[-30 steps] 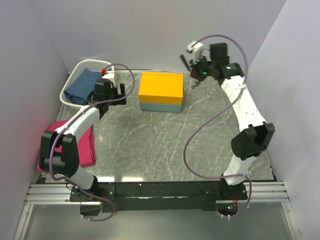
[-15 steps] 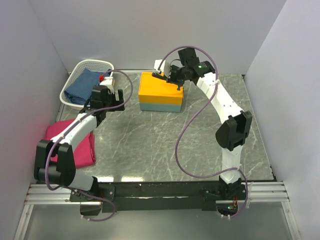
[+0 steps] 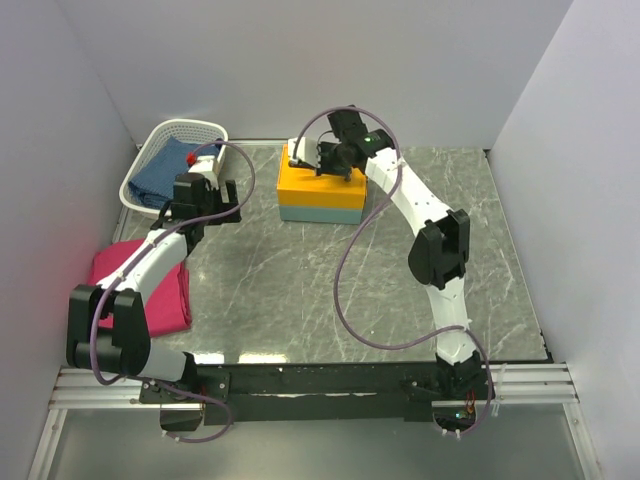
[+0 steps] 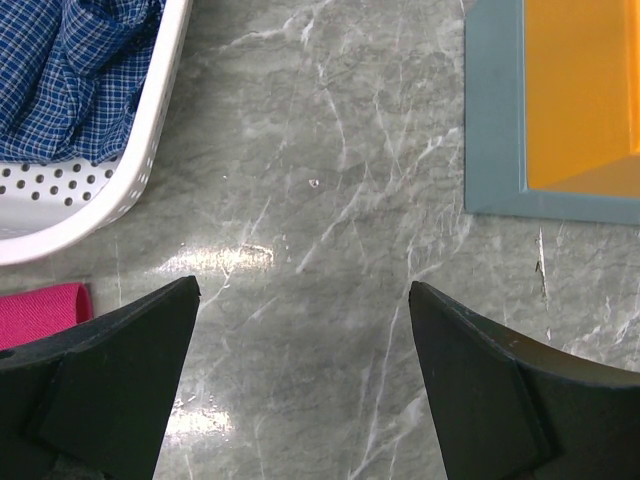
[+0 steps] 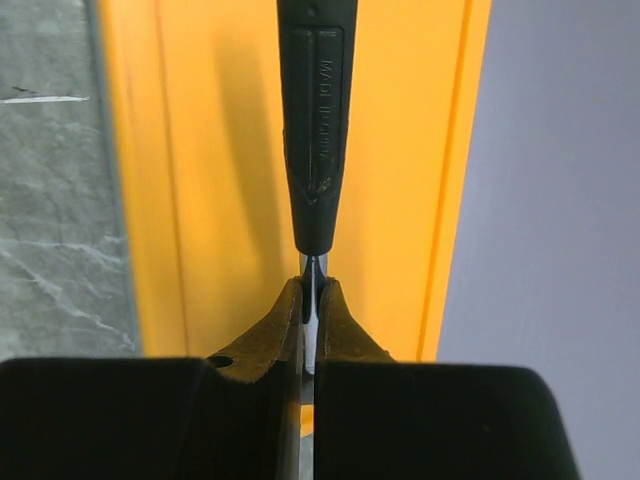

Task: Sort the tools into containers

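My right gripper is shut on the thin metal neck of the black-handled hammer. It holds the hammer just above the yellow-orange top of the box, near the box's middle, with the handle pointing away from the fingers. The hammer's head is hidden behind my fingers. The box top fills the right wrist view. My left gripper is open and empty, and in its wrist view it hangs over bare table between the white perforated basket and the box. No other tools show.
The basket at the back left holds a blue checked cloth. A folded pink cloth lies at the left edge. Grey walls close in the back and both sides.
My right arm has swung from the back right corner leftwards to over the box, carrying the hammer. My left gripper has drifted slightly left and towards the front, still open.
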{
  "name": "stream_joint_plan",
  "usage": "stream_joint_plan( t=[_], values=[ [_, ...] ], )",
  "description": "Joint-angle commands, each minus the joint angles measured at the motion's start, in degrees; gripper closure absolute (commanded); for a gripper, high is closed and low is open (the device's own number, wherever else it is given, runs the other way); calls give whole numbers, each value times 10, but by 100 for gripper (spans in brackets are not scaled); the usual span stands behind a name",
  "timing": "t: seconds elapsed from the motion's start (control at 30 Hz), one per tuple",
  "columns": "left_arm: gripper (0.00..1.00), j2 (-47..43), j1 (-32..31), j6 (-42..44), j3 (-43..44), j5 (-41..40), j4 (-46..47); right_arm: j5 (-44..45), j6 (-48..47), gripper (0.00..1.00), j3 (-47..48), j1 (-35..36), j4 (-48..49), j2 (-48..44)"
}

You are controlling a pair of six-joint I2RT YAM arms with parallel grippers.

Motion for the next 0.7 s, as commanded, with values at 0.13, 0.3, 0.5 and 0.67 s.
stream_joint_plan(
  t=[0.13, 0.3, 0.5, 0.67],
  values=[
    [7, -19, 5, 0, 18, 8, 4, 61, -2, 76, 10, 25, 47, 9],
    [8, -20, 5, -5, 15, 21, 12, 99, 29, 52, -22, 30, 87, -7],
    [8, -22, 5, -14, 18, 28, 18, 164, 90, 27, -80, 29, 172, -77],
    [3, -24, 5, 2, 47, 26, 20, 187, 209, 8, -152, 16, 240, -184]
  ],
)
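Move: The right hand holds the hammer by its neck just above the box's yellow lid, whose middle lies about 4 cm to its left, level fore and aft, and 2 cm below. The white basket stands roughly 36 cm to the left and 5 cm farther out, some 15 cm lower. From the left hand the lid's middle is about 20 cm to the right, 8 cm ahead and 2 cm higher. The right hand eases down 1 cm, opens wide, releasing the hammer, then rises 3 cm and backs off right. ##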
